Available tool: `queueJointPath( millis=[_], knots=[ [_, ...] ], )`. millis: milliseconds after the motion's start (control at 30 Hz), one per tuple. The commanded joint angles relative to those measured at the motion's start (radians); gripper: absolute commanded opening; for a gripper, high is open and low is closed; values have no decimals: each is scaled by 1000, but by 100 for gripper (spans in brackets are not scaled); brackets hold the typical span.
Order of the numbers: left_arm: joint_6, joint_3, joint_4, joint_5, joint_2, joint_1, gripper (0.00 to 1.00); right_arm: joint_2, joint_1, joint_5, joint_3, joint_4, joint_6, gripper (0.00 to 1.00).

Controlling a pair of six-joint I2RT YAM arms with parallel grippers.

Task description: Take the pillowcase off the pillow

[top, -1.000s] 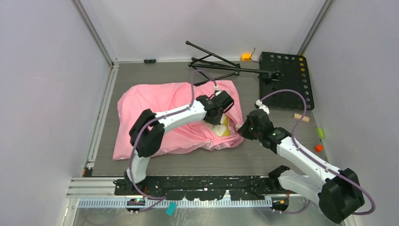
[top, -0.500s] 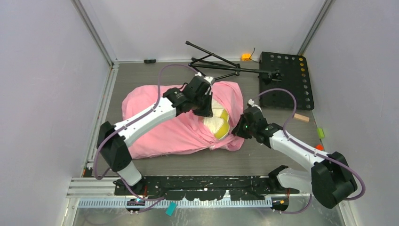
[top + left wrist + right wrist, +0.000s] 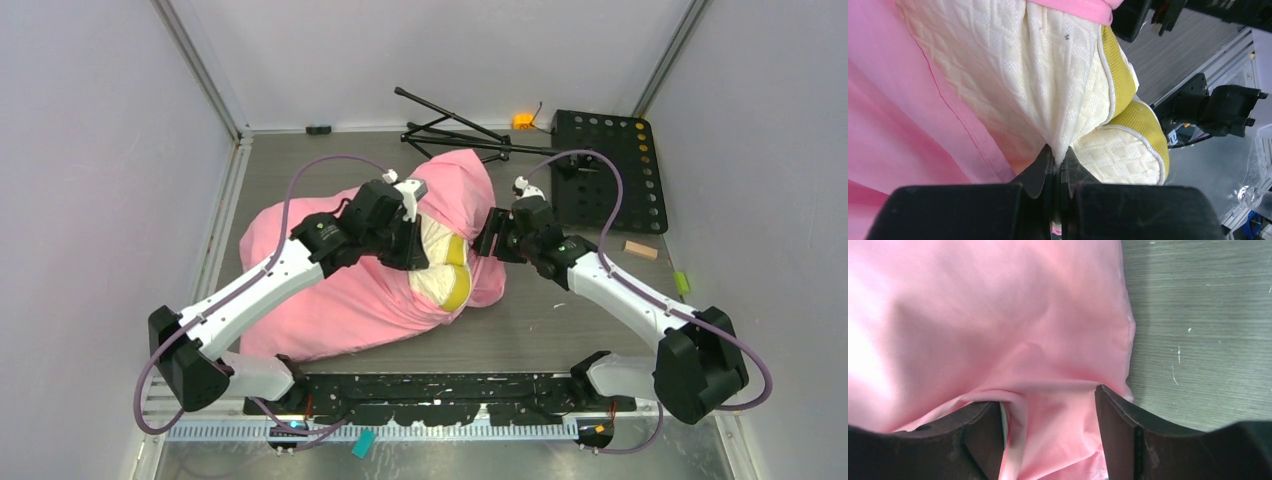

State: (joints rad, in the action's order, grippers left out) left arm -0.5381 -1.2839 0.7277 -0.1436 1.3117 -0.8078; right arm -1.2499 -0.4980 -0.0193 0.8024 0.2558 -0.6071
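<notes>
The pink pillowcase (image 3: 330, 295) lies crumpled across the table's middle, its mouth facing right. The cream quilted pillow (image 3: 440, 272) with its yellow edge band bulges out of that mouth. My left gripper (image 3: 413, 252) reaches in from the left and is shut on a fold of the pillow (image 3: 1048, 65), pinched at the tips (image 3: 1058, 161); pink pillowcase (image 3: 898, 125) fills the view's left side. My right gripper (image 3: 484, 240) stands open at the pillowcase's right edge. Loose pink pillowcase (image 3: 998, 315) lies between its spread fingers (image 3: 1048, 412) without being clamped.
A folded black tripod (image 3: 460, 135) lies behind the bundle. A black perforated plate (image 3: 610, 165) sits at the back right, with a wooden block (image 3: 640, 250) and small green (image 3: 681, 282) and orange (image 3: 677, 313) pieces near the right wall. Walls close in on three sides.
The right gripper went from shut to open and moved toward the back. The left arm swung left, dragging the pillow; more cream shows at the pillowcase's mouth, and the bundle shifted.
</notes>
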Motion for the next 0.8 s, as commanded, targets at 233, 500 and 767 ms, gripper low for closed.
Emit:
queueJointPath(
  millis=[233,500,767],
  knots=[
    [98,47,-5,-278,-91,-29,0,-7,15,-141,92,-116,56,15],
    [188,18,-1,-392,-152,-51,0,-194,205,-112,199,-58,-117,0],
    [201,-3,-111,-561,-312,-51,0,-329,292,-35,232,-60,-121,0]
  ],
)
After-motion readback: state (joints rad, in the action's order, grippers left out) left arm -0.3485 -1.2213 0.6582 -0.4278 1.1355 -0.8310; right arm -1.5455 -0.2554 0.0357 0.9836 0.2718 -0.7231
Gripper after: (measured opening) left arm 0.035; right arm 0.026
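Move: The pillowcase's loose edge lies right between the right hand's open fingers, about 2 cm below them. The pillow's bared cream-and-yellow end is some 8 cm left of that hand and 3 cm back; the black stand's legs lie roughly 23 cm ahead and 6 cm left. The left hand still grips bunched pillow; that bared end's middle is about 4 cm to its right and 5 cm below, the pillowcase edge some 13 cm right and 2 cm ahead. Right fingers pinch the pillowcase edge and draw it 7 cm forward-right; left keeps pillow, backing 6 cm, then rising. ##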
